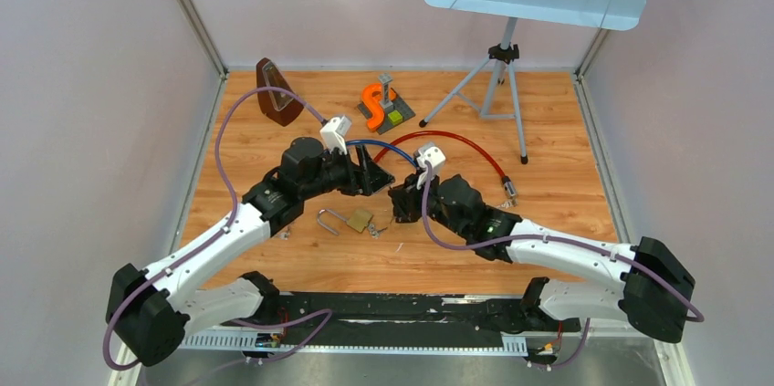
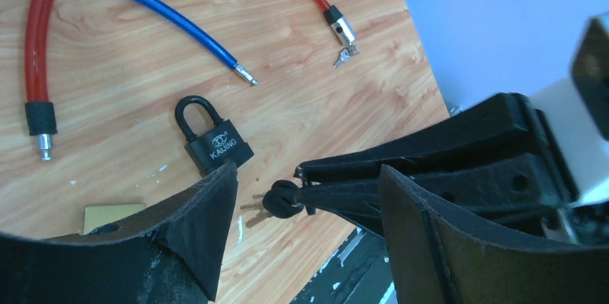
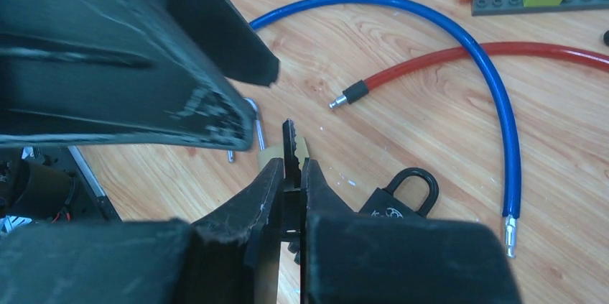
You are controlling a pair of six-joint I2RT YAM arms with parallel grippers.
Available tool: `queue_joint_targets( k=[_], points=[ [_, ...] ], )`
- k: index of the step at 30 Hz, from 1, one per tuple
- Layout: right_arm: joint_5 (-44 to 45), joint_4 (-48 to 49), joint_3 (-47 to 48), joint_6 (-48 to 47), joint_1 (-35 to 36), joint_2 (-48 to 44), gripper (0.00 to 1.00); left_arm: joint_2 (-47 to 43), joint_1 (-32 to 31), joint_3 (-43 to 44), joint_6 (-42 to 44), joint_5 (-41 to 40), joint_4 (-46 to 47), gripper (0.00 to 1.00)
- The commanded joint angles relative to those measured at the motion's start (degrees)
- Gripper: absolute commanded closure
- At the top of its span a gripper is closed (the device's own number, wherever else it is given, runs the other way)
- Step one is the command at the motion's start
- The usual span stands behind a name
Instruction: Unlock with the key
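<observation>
My right gripper [image 3: 291, 167] is shut on a dark key [image 3: 290, 142], whose toothed blade sticks out past the fingertips. In the left wrist view the same key [image 2: 281, 198] shows as a dark blob at the tip of the right gripper [image 2: 305, 182]. My left gripper [image 2: 309, 174] is open, with the right gripper's tips and the key between its fingers [image 2: 208, 232]. A black padlock [image 2: 215, 142] [image 3: 398, 192] lies shut on the wood beside them. A brass padlock [image 1: 359, 220] with its shackle swung open lies just below both grippers [image 1: 372, 181] [image 1: 402, 208].
Loose keys [image 2: 255, 210] lie on the wood by the brass padlock. A blue cable [image 1: 383, 144] and a red cable lock [image 1: 456, 140] curve behind the grippers. Further back stand a metronome [image 1: 277, 92], a brick plate with an orange piece [image 1: 383, 108] and a music stand [image 1: 497, 76].
</observation>
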Motion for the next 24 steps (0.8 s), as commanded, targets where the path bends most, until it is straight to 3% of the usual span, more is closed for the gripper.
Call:
queue_joint_targets(
  k=[1, 5, 10, 14, 15, 16, 19, 21, 24],
  points=[
    [3.7, 6.3, 0.0, -2.9, 2.0, 0.7, 1.00, 2.6, -1.0, -0.3, -3.4, -0.4, 3.3, 0.24],
    [5.4, 6.7, 0.3, -3.9, 3.4, 1.9, 1.00, 5.0, -1.8, 0.2, -4.1, -0.6, 3.1, 0.34],
    [8.1, 9.0, -0.2, -4.2, 4.6, 2.6, 1.00, 6.7, -2.6, 0.9, -4.4, -0.4, 2.6, 0.60],
    [9.7, 10.0, -0.6, -4.3, 4.8, 2.3, 1.00, 7.4, -3.1, 1.4, -4.4, -0.1, 2.2, 0.86],
    [9.7, 10.4, -0.9, -4.2, 4.8, 1.9, 1.00, 7.4, -3.2, 1.5, -4.4, -0.3, 2.2, 0.97],
    [9.3, 10.5, -1.2, -4.2, 4.8, 1.5, 0.96, 7.4, -3.2, 1.5, -4.0, -0.5, 2.1, 0.99],
    [7.6, 9.2, -2.0, -3.9, 4.4, 0.1, 0.69, 6.5, -3.2, 1.9, -1.9, -1.7, 2.3, 1.00],
    [3.7, 8.3, -3.5, -2.1, 2.5, -2.4, 0.61, 4.7, -3.2, 2.6, 0.8, -3.1, 1.7, 1.00],
    [-9.6, 11.0, -7.5, 3.4, -3.5, -8.3, 0.55, 2.3, -3.1, 3.4, 4.9, -4.5, 1.8, 1.00]
  ],
)
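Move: The small black keys, hanging from the right fingertips, lie about 3 cm right of the left hand, level ahead, and 4 cm lower. On the table some 20 cm below the left hand, the black padlock is about 6 cm right and 1 cm back, the brass padlock 5 cm left and 4 cm back. From the right hand, the open left fingers are some 5 cm left, 1 cm ahead and 4 cm higher. Left hand sinks about 4 cm, slightly right, and shuts on the keys; then the right fingers open. ##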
